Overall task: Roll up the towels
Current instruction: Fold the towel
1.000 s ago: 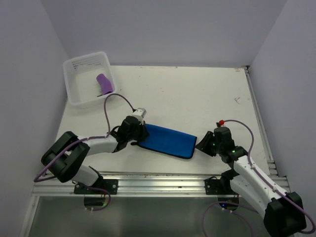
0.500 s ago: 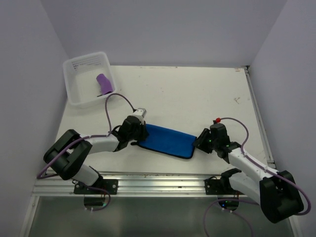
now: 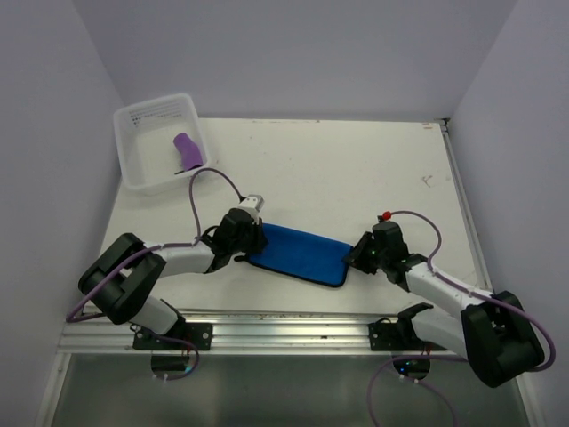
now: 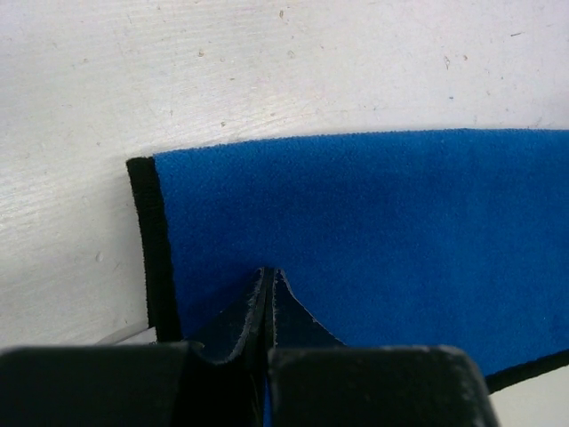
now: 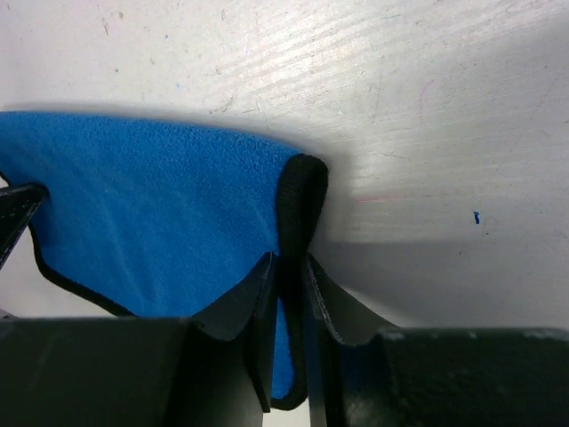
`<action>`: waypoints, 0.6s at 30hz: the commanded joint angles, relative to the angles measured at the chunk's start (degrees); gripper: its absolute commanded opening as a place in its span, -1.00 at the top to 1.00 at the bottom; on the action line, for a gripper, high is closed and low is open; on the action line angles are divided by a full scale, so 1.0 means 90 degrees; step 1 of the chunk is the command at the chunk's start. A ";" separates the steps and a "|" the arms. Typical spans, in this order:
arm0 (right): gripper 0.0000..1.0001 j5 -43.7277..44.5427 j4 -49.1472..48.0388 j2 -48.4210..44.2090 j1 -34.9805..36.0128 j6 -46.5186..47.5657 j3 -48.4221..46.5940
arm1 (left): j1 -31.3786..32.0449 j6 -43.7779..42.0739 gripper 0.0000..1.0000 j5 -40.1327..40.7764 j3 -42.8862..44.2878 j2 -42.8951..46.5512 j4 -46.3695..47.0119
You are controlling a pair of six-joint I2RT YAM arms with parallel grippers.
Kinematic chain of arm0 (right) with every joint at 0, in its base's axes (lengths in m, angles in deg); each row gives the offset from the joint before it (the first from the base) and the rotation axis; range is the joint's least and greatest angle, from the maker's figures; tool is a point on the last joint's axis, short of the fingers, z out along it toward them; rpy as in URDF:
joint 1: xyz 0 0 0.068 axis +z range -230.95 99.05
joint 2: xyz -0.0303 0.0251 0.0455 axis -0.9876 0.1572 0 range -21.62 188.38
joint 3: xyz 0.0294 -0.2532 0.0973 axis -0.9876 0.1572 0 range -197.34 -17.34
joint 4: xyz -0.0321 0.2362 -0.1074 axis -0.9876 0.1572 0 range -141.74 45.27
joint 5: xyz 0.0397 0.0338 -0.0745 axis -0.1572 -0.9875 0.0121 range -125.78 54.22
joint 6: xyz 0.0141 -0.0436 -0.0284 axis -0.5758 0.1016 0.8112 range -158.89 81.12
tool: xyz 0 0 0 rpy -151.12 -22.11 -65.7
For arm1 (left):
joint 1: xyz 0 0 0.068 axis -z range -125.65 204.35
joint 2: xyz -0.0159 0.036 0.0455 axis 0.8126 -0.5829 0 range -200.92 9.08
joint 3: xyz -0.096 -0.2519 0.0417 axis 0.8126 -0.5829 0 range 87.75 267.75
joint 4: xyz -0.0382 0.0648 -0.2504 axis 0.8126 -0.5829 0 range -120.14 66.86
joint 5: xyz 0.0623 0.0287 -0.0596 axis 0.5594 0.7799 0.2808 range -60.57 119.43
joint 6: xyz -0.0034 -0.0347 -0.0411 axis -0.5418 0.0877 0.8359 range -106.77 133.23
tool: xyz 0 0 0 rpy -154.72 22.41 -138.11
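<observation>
A blue towel [image 3: 298,252] with a black hem lies folded in a long strip at the table's front middle. My left gripper [image 3: 249,246] is shut, its tips [image 4: 268,272] pressed together on top of the towel's [image 4: 356,213] left end. At the right end, my right gripper [image 3: 353,260] pinches the raised black hem [image 5: 300,200] of the blue towel [image 5: 151,196] between its fingers [image 5: 289,260]. A purple towel [image 3: 187,151] lies rolled up inside the clear tub.
The clear plastic tub [image 3: 125,158] stands at the table's back left corner. A metal rail [image 3: 293,322] runs along the near edge by the arm bases. Walls close in on the left, back and right.
My right gripper slid left to the towel's right end and closed on the black hem. The left gripper and the towel stayed where they were.
</observation>
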 commanded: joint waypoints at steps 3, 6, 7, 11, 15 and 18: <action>0.84 0.0102 -0.0059 0.0099 0.0053 -0.0019 -0.0048 | 0.0023 -0.0021 1.00 -0.0076 0.0002 0.0039 0.0263; 1.00 0.0306 0.0399 -0.0105 0.0053 0.0186 -0.0311 | 0.0023 -0.0001 1.00 -0.0116 -0.0067 0.0155 0.0244; 1.00 0.0365 0.0710 -0.0174 0.0053 0.0244 -0.0380 | 0.0033 0.0018 1.00 -0.0145 -0.0076 0.0262 0.0224; 1.00 0.0463 0.1502 -0.0457 0.0043 0.0566 -0.0799 | 0.0023 0.0028 1.00 -0.0165 -0.0067 0.0643 0.0019; 1.00 0.0785 0.2518 -0.0779 0.0053 0.0850 -0.1151 | 0.0033 0.0038 1.00 -0.0194 -0.0038 0.1073 -0.0273; 1.00 0.1126 0.3153 -0.1043 0.0053 0.0967 -0.1337 | 0.0033 0.0038 1.00 -0.0204 -0.0037 0.1191 -0.0323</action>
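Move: The right hand is down at the blue towel's right hem, which lies between its still partly open fingers; the towel's middle is about 12 cm to its left, 1 cm farther out. From the left hand, whose shut fingertips rest on the towel, that right hem lies some 23 cm to the right and 3 cm back, the towel's middle about 10 cm to the right and 1 cm back, and the left hem some 3 cm to the left, level with it. The right fingers shut on the blue towel's right hem and pinch it, then the hand lifts about 3.5 cm while drawing some 2 cm to the right, rolling slightly so that its left side dips. The left hand first stays down, its shut fingertips still resting on the towel near the left hem, then lifts off nearly straight up by about 4.5 cm, fingers kept closed and tipping up a little. ##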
